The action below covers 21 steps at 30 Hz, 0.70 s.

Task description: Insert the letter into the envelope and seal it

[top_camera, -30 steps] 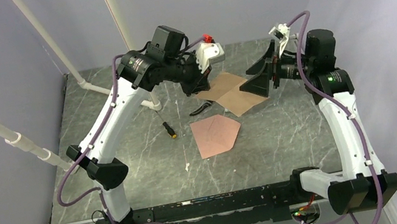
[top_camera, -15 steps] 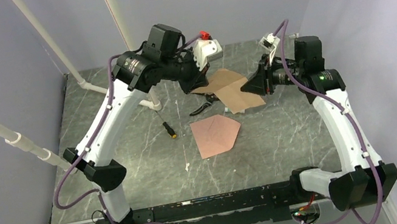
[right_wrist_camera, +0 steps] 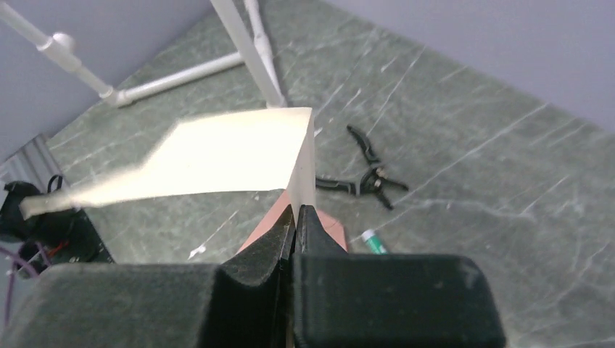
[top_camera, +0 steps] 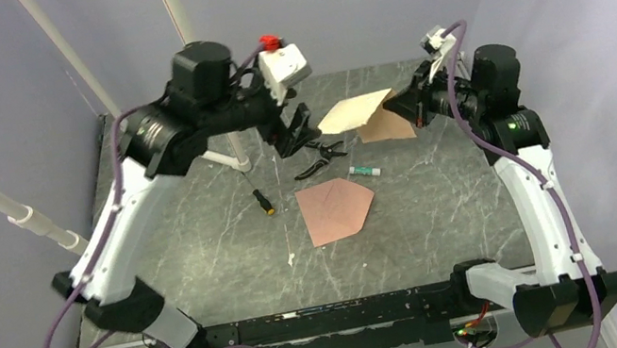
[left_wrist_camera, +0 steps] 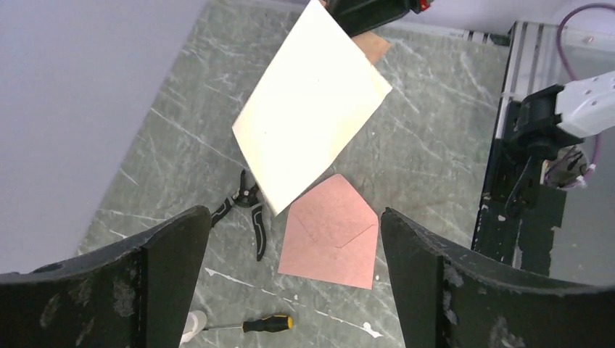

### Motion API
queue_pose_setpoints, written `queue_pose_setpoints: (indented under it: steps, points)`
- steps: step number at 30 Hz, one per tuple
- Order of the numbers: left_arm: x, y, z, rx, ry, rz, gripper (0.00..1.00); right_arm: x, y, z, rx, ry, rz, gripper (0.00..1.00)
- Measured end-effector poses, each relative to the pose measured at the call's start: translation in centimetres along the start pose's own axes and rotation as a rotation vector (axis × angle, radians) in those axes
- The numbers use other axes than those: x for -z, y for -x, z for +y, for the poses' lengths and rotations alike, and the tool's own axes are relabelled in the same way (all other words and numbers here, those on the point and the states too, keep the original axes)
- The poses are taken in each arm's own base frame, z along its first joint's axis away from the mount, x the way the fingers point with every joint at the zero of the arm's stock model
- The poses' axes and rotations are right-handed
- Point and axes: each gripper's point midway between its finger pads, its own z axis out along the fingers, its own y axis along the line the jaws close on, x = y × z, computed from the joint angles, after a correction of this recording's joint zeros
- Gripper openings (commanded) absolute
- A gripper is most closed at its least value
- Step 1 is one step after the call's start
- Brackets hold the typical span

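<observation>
The letter (top_camera: 355, 111), a tan sheet, is held off the table by one edge at the back right; my right gripper (top_camera: 397, 105) is shut on it. In the right wrist view the jaws (right_wrist_camera: 297, 214) pinch the letter (right_wrist_camera: 217, 156) at its corner. The envelope (top_camera: 337, 209), pinkish-brown with its pointed flap lying flat, rests on the table's middle below the letter. My left gripper (top_camera: 290, 132) hangs open in the air left of the letter, touching nothing. Seen from the left wrist, the letter (left_wrist_camera: 312, 109) hovers above the envelope (left_wrist_camera: 333, 233) between wide-apart fingers (left_wrist_camera: 156, 283).
Black pliers (top_camera: 318, 155) lie just left of the letter, a green-capped glue stick (top_camera: 363, 169) right of them, and a yellow-and-black screwdriver (top_camera: 263, 201) left of the envelope. White pipes (top_camera: 211, 105) stand at the back left.
The left gripper opened, let go of the letter and rose away to the left. The right gripper shut on the letter's edge and held it up, uncovering the glue stick.
</observation>
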Motion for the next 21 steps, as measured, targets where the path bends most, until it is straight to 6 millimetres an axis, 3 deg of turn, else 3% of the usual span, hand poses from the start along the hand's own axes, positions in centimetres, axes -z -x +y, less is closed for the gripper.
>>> queue_pose_setpoints:
  steps: [2,5,9,14,18,21]
  points:
    - [1.8,0.6,-0.6,0.004,0.021,-0.05,0.93,0.4,1.7,0.3,0.031,-0.01,-0.055,0.0]
    - [4.8,3.5,-1.0,-0.004,0.064,-0.18,0.93,1.3,4.3,1.6,0.078,0.004,-0.139,0.0]
    - [6.6,6.8,-1.2,-0.012,0.08,-0.312,0.93,2.5,6.9,4.2,0.129,0.093,-0.209,0.0]
    - [3.2,6.1,-0.7,0.026,0.032,-0.272,0.93,3.5,7.5,7.7,0.159,0.266,-0.217,0.0]
    - [-1.1,2.6,-0.6,0.087,-0.058,-0.145,0.92,4.3,7.1,9.9,0.155,0.39,-0.194,0.0]
    - [-1.9,0.0,-1.5,0.152,-0.172,-0.067,0.85,4.9,6.8,11.2,0.158,0.464,-0.181,0.0]
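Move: My left hand is wide open, free of the folded letter, whose middle lies about 9 cm to its right, 3 cm ahead and 6 cm below. The pink envelope is on the table some 32 cm below this hand, about 4 cm right; the pliers are 3 cm right and 15 cm ahead. My right hand pinches the letter, its middle 6 cm left; from there the envelope is about 12 cm left, 3 cm back, and the glue stick 4 cm left, 5 cm ahead. Still pinching the letter, I lift my right hand about 10 cm, then carry it back some 9 cm and a little left, turning it about 25 degrees counter-clockwise and tipping its fingers up. My open left hand swings up and slightly back, then comes down and right to near its starting place, jaws staying wide about the letter's free edge, without closing. ##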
